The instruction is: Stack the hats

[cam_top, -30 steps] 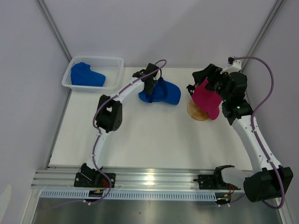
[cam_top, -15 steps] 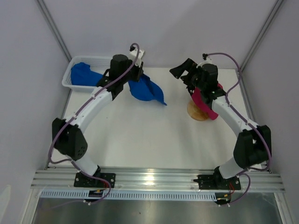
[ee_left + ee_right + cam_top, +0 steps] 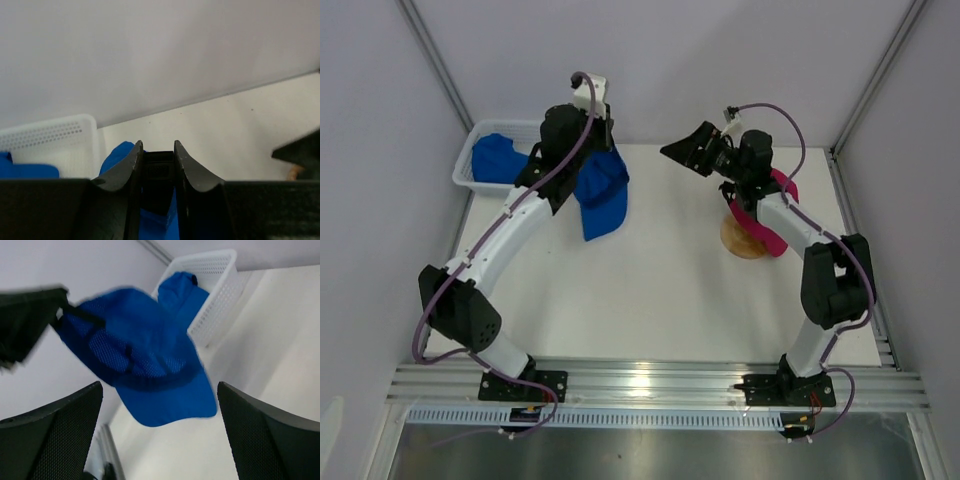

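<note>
My left gripper (image 3: 588,152) is shut on a royal blue hat (image 3: 603,197) and holds it hanging above the table, brim down. In the left wrist view the fingers (image 3: 134,165) pinch blue fabric (image 3: 155,225). The same hat (image 3: 145,365) hangs in front of my right gripper (image 3: 160,386), which is open and empty. That gripper (image 3: 683,152) is raised to the left of the round wooden stand (image 3: 740,240). A magenta-pink hat (image 3: 772,228) lies on the stand, partly behind the right arm. A second blue hat (image 3: 496,160) lies in the white mesh basket (image 3: 465,172).
The basket stands at the back left corner, also seen in the left wrist view (image 3: 55,135) and the right wrist view (image 3: 220,285). White walls and metal frame posts close in the table at the back and sides.
My left gripper has lifted the blue hat off the table and carried it up and left. My right gripper was already open and empty near the pink hat and has moved left.
</note>
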Robot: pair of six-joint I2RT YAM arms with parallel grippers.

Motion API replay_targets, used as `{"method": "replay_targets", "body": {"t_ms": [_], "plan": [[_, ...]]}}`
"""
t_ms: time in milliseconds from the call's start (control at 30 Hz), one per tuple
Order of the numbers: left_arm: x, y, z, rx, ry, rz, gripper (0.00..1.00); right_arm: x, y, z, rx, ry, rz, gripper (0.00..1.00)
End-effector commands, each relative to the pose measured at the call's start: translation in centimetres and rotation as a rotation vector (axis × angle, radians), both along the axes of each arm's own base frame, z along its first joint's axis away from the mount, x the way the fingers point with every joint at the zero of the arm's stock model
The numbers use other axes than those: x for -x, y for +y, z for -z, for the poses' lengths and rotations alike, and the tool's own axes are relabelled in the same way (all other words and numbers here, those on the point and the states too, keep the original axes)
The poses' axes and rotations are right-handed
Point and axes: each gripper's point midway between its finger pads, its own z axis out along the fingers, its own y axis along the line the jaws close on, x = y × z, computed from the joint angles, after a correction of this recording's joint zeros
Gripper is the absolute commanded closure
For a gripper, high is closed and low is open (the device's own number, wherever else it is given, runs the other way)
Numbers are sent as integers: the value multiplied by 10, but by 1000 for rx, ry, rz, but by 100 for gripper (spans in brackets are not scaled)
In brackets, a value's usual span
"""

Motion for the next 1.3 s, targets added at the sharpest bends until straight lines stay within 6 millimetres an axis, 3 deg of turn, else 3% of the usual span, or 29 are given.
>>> {"method": "replay_targets", "body": {"t_ms": [0,33,67,133,233,267,300,333,367,400,533,633,733,967,1067,1267], "plan": [[10,35,-52,250,12,-230,99,36,-3,-32,165,-380,-47,1],[13,35,-56,314,23,-240,99,41,-6,-10,216,-369,-42,0],[16,37,-60,346,24,-249,99,49,-6,-15,280,-459,-26,1],[23,40,-74,417,19,-260,99,56,-8,7,369,-471,-6,0],[29,53,-88,475,31,-331,99,75,5,12,493,-584,-9,1],[30,56,-89,485,41,-346,99,77,5,23,538,-592,17,1],[32,57,-80,469,82,-365,99,91,19,12,546,-675,13,1],[34,57,-95,513,77,-361,99,93,21,9,569,-716,47,1],[36,55,-92,518,102,-357,99,99,24,16,593,-744,49,0],[40,52,-90,517,136,-345,99,111,39,10,621,-829,44,0],[56,37,-94,567,182,-245,99,108,49,3,760,-936,134,1],[70,40,-108,592,147,-211,99,106,51,-10,802,-993,174,1],[84,43,-112,617,149,-192,99,109,54,-26,755,-999,177,1],[102,46,-127,689,139,-166,99,158,84,-47,595,-1048,22,1],[106,46,-130,694,135,-154,99,168,84,-50,583,-1051,20,0],[108,42,-132,701,134,-127,99,176,60,-74,550,-1034,114,1]]}}
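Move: The left hand still holds the blue hat, its middle hanging about 12 cm below that hand and 2 cm back. From the open right hand the hat lies roughly 17 cm to the left, 5 cm lower and 2 cm back. The stacked pink hats on the stand sit some 18 cm to the right of the right hand, 5 cm back and 14 cm lower; the white basket is about 22 cm left of the left hand, 12 cm farther out and 34 cm below. Keeping its pinch on the blue hat, the left hand lifts about 11 cm while drawing back some 10 cm and a little left, rolling so its left side drops and the brim swings towards the right hand. The right hand, jaws wide open throughout, comes back about 17 cm and some 8 cm left towards the hanging brim, dipping and then rising again, while it rolls nearly 70 degrees about its own fingers (counter-clockwise seen from behind the hand) and they keep pointing forward-left. ##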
